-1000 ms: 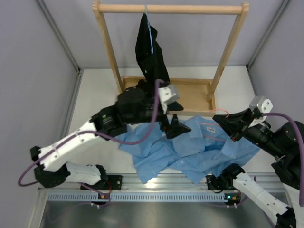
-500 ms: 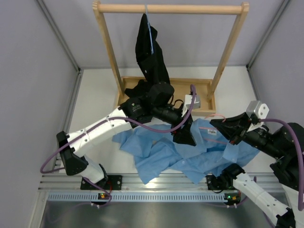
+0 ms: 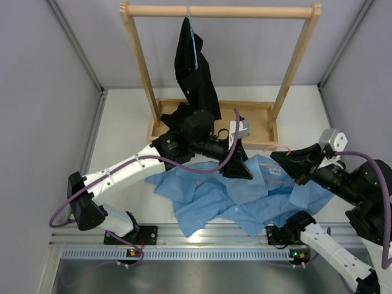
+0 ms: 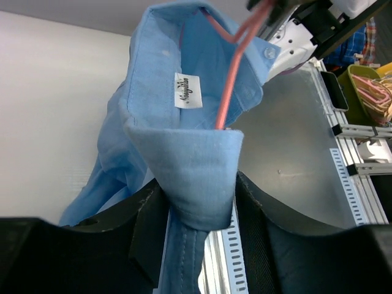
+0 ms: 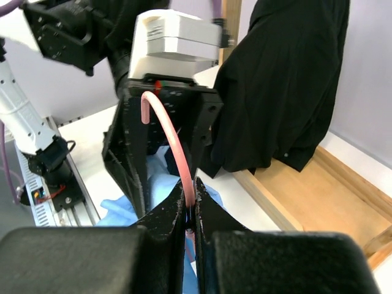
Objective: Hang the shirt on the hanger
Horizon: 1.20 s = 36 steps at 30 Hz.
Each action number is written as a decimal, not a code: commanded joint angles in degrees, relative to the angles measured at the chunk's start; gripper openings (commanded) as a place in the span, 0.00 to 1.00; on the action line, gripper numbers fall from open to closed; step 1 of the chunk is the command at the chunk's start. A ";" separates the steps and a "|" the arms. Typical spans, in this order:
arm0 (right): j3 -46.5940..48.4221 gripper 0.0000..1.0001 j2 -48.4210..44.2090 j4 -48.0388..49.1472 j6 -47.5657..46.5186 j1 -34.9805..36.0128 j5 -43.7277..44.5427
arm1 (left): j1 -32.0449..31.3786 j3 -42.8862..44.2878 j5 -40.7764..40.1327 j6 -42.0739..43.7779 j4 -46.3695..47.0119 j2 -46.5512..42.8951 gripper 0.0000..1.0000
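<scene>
The light blue shirt (image 3: 245,199) lies crumpled on the table between the arms. In the left wrist view its collar (image 4: 184,153) stands up folded, with a white label inside. My left gripper (image 4: 199,208) is closing on the collar fold between both fingers. The pink hanger (image 4: 229,86) runs down into the collar opening. My right gripper (image 5: 191,196) is shut on the hanger's wire (image 5: 171,138), directly facing the left gripper (image 3: 237,168). From above, the right gripper (image 3: 283,160) sits over the shirt's right side. Much of the hanger is visible.
A wooden rack (image 3: 220,11) stands at the back, a black garment (image 3: 195,67) hanging from it on a thin blue hanger (image 3: 193,37). Its wooden base tray (image 3: 251,119) lies just behind the shirt. A metal rail (image 3: 184,236) runs along the near edge.
My left arm moved down and slightly right at the collar, and its jaws narrowed onto the fold. The right gripper kept hold of the hanger and shifted slightly.
</scene>
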 commanded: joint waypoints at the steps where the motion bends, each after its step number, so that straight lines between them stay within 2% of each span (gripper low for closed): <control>1: -0.21 0.00 -1.00 7.79 2.69 0.43 3.43 | -0.01 -4.44 1.77 -1.31 12.85 -5.88 0.50; 2: -0.73 0.00 -1.18 8.32 3.31 0.43 3.53 | -0.01 -5.32 1.68 -1.40 14.09 -6.50 0.36; 4: -1.00 0.00 -1.18 9.12 3.75 0.43 3.44 | -0.01 -7.34 1.77 -1.49 17.68 -8.26 0.23; 5: -1.26 0.00 -1.09 9.21 4.19 0.43 3.44 | -0.01 -7.87 1.07 -1.75 18.48 -8.70 0.12; 9: -2.23 0.00 -1.09 10.09 5.24 0.52 2.74 | -0.01 -8.67 -1.82 -1.49 19.46 -10.37 0.00; 13: -3.02 0.01 -1.53 10.44 5.42 0.43 1.34 | 0.00 -8.76 -1.93 -0.87 19.37 -10.63 0.00; 14: -3.46 0.04 -1.71 10.35 5.33 0.52 1.07 | -0.01 -9.10 -1.23 0.00 19.46 -10.72 0.00; 15: -3.64 0.10 -2.32 10.18 5.07 0.43 0.81 | 0.08 -9.46 -0.35 0.96 19.37 -11.07 0.00; 16: -3.99 0.26 -2.76 10.00 4.81 0.43 0.28 | 0.00 -9.81 1.66 2.02 18.94 -11.51 0.00; 17: -4.08 0.35 -3.11 9.39 4.37 0.43 0.19 | -0.01 -10.25 2.46 4.29 18.67 -11.77 0.00; 19: -3.64 0.58 -4.25 5.45 3.67 0.52 1.32 | -0.01 -11.74 4.21 7.54 17.53 -13.18 0.00; 20: -2.07 0.61 -4.34 2.99 2.01 0.43 2.03 | -0.01 -11.92 5.01 8.52 16.57 -13.53 0.00; 21: -0.92 0.64 -4.35 0.01 1.21 0.52 3.16 | -0.01 -12.27 5.80 9.75 13.95 -14.41 0.00; 24: 6.53 0.68 -3.47 -17.62 -3.08 0.69 8.35 | -0.01 -12.18 11.24 15.63 8.15 -16.08 0.00; 28: 11.64 0.69 -4.08 -28.11 -5.46 3.23 5.04 | -0.01 -11.57 13.28 21.08 1.03 -17.93 0.00; 31: 12.71 0.70 -4.96 -32.70 -7.41 4.91 1.07 | 0.08 -10.60 14.42 23.03 -2.06 -18.46 0.00; 36: 10.96 0.70 -6.28 -34.30 -9.17 7.55 -5.41 | 0.08 -9.81 16.71 22.95 -2.07 -18.63 0.00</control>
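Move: The shirt's left collar edge sits between the left hand's half-open fingers, about 2 cm to their right; its label lies some 8 cm right, level fore-and-aft, 3 cm lower. The right hand still pinches the hanger hook. From that hand, the shirt's right side, where it goes next, is roughly 8 cm back, 6 cm right and 8 cm below. Left pinches the collar and draws left-back about 10 cm; right releases the hanger, moving back-right towards the shirt's right side. ##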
